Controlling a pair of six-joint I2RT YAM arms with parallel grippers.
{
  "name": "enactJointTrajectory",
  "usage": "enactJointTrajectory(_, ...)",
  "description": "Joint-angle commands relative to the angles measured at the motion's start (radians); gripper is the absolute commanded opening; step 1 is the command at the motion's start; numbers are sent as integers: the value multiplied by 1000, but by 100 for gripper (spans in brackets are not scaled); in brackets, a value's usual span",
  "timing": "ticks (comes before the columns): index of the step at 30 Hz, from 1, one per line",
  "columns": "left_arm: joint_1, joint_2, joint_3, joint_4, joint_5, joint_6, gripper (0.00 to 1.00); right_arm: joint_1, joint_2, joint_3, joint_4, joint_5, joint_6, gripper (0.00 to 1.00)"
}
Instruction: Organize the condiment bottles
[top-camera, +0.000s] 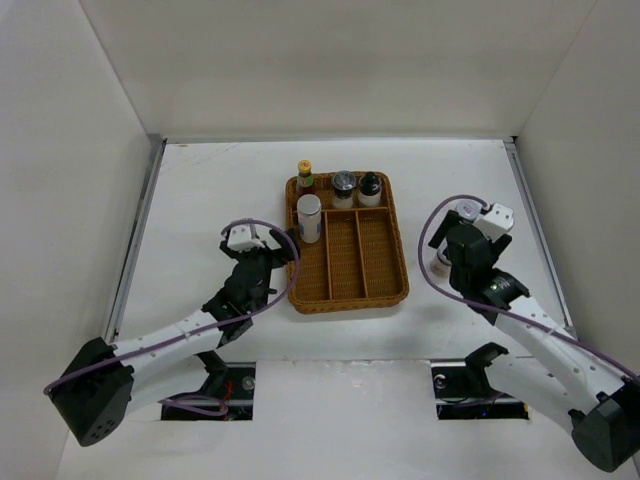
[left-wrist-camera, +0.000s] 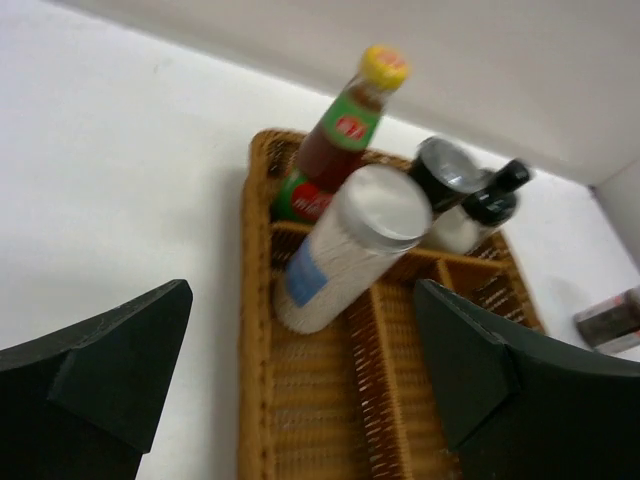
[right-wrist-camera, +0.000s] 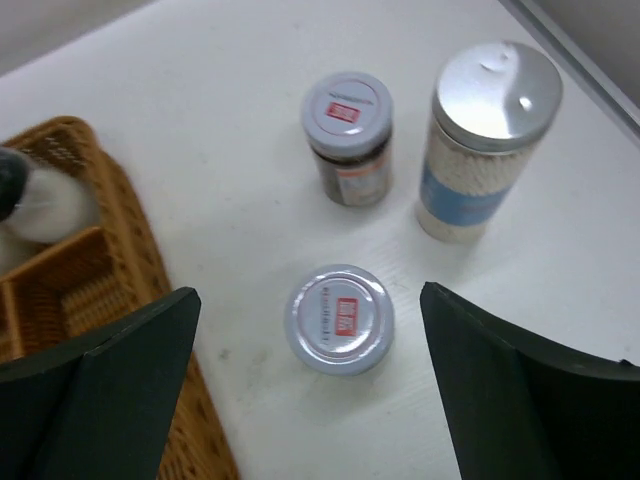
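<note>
Four condiment bottles stand at the far end of the brown wicker tray (top-camera: 385, 270): a red sauce bottle (top-camera: 305, 175) with a yellow cap, a silver-lidded jar (top-camera: 344, 184), a black-capped bottle (top-camera: 370, 187) and a taller white-and-blue jar (top-camera: 309, 218). My left gripper (left-wrist-camera: 302, 310) is open and empty, just short of the white-and-blue jar (left-wrist-camera: 350, 250), over the table just left of the tray. My right gripper (right-wrist-camera: 310, 295) is open above a white-lidded jar (right-wrist-camera: 340, 318) on the table. Beyond it stand a dark jar (right-wrist-camera: 347, 135) and a tall silver-lidded white-and-blue jar (right-wrist-camera: 487, 135).
The tray's three long compartments (top-camera: 350, 265) hold nothing but the white-and-blue jar. White walls close in the table on three sides. The tray's right rim (right-wrist-camera: 100, 200) lies just left of my right gripper. A blurred object (left-wrist-camera: 610, 320) sits right of the tray.
</note>
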Motion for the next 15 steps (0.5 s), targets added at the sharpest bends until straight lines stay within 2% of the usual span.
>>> enactJointTrajectory(1,51,-13,-82,103,2,-97,94,-58,39,44,-115,-52,40,100)
enactJointTrajectory(8,100,-51,-144,121,29,-157,94,-147,149,41,-97,-199,60,100)
enactJointTrajectory(15,101,24,-139,143,54,-169,94,-199,302,49,32,-260,38,100)
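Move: The right hand, open and empty, is going for the squat grey-lidded bottle, which stands some 14 cm below it, about 2 cm ahead and 1 cm to its right. Counted from the right hand, the dark spice jar is about 11 cm ahead and 4 cm right, the tall silver-lidded jar 8 cm ahead and 10 cm right, and the basket's middle 5 cm ahead and 19 cm left. From the left hand the squat bottle lies about 34 cm right, 1 cm ahead and 15 cm lower. Down goes the right hand, almost straight, about 9 cm towards the squat grey-lidded bottle, its fingers tipping some 20 degrees further downward and staying wide open to straddle the lid. The empty left hand sinks roughly 4 cm and shifts 3 cm left, away from the tall jar in the basket, still open. ##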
